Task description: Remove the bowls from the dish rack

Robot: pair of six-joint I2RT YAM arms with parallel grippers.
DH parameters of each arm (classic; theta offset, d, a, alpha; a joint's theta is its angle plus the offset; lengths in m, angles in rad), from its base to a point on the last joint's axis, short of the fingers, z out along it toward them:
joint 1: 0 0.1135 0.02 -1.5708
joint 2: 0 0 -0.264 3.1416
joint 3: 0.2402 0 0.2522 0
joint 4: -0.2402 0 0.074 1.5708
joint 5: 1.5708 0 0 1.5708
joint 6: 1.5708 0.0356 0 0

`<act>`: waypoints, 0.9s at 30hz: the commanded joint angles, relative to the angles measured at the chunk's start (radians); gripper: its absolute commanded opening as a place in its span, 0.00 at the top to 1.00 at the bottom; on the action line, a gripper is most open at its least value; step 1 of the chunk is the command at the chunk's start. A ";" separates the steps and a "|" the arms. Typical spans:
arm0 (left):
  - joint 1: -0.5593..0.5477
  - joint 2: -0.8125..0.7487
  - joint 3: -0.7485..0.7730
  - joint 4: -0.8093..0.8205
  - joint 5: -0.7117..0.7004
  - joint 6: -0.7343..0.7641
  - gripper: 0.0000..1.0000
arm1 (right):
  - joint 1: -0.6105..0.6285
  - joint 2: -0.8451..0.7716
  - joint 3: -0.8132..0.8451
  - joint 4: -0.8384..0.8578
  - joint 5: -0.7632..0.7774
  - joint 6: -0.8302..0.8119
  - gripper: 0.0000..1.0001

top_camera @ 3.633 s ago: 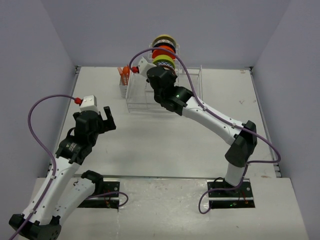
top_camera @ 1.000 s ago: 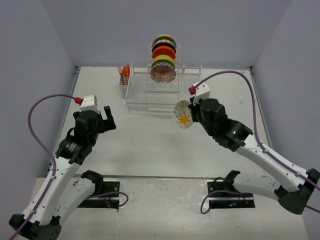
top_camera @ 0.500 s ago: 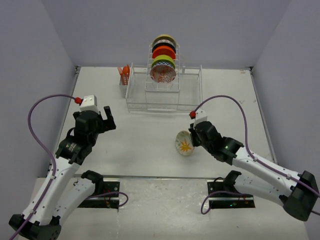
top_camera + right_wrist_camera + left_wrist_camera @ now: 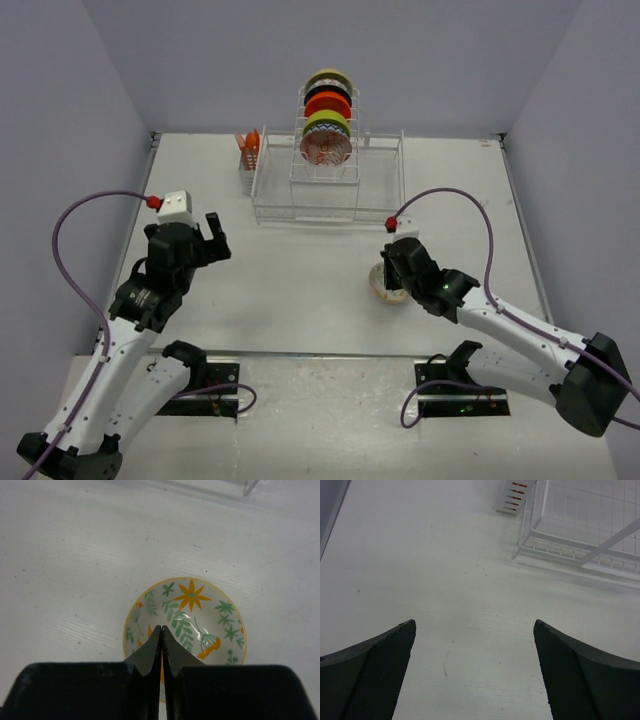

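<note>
The white bowl with orange and green leaves (image 4: 200, 610) sits mouth up on the table in front of the dish rack (image 4: 325, 190). My right gripper (image 4: 161, 627) is shut above its near rim, and a sliver of that rim shows between the fingers. From above, the right gripper (image 4: 396, 272) hides most of this bowl (image 4: 380, 288). Several bowls stand on edge in the rack: a red-white patterned one (image 4: 326, 148) in front, then lime green (image 4: 326, 122) and orange (image 4: 327, 103). My left gripper (image 4: 212, 235) hangs open over bare table on the left, with nothing between its fingers (image 4: 380, 660).
An orange utensil (image 4: 250, 143) stands in the side cup at the rack's left end. The rack's near left corner (image 4: 580, 530) shows at the top right of the left wrist view. Grey walls bound the table on three sides.
My right arm has lowered the leaf bowl from a tilted hold above the table until it rests flat and mouth up. The left arm has not moved.
</note>
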 commanded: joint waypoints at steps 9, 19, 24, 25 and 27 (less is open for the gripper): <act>-0.006 -0.014 -0.003 0.036 -0.006 0.010 0.00 | 0.000 0.001 0.141 -0.046 -0.039 0.044 1.00; -0.006 -0.019 -0.003 0.034 -0.010 0.010 0.00 | 0.000 0.165 0.579 -0.152 0.068 -0.231 0.11; -0.006 -0.020 -0.003 0.033 -0.014 0.009 0.00 | 0.000 0.353 0.828 -0.167 0.185 -0.387 0.10; -0.006 -0.019 -0.003 0.031 -0.014 0.009 0.00 | 0.000 0.383 0.865 -0.164 0.208 -0.470 0.11; -0.006 -0.017 -0.003 0.033 -0.013 0.009 0.00 | 0.000 0.473 0.952 -0.130 0.294 -0.595 0.12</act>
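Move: The patterned bowl, first in the rack's stack, is about 32 cm ahead of the right hand, 15 cm to its left and some 6 cm higher; the green bowl stands right behind it, roughly 4 cm farther out. The floral bowl, already out of the rack, is just under the shut right fingertips, its middle about 1 cm ahead, 2 cm right and 3 cm below. From the left hand the patterned bowl lies about 31 cm ahead, 30 cm right and 5 cm lower. The floral bowl is left behind on the table as the right hand climbs off it, fingers still shut at first, about 21 cm up, then also some 10 cm forward and 5 cm left towards the patterned bowl in the rack. On the way up the fingers spread almost fully and the wrist tips the fingers up some 20 degrees. ##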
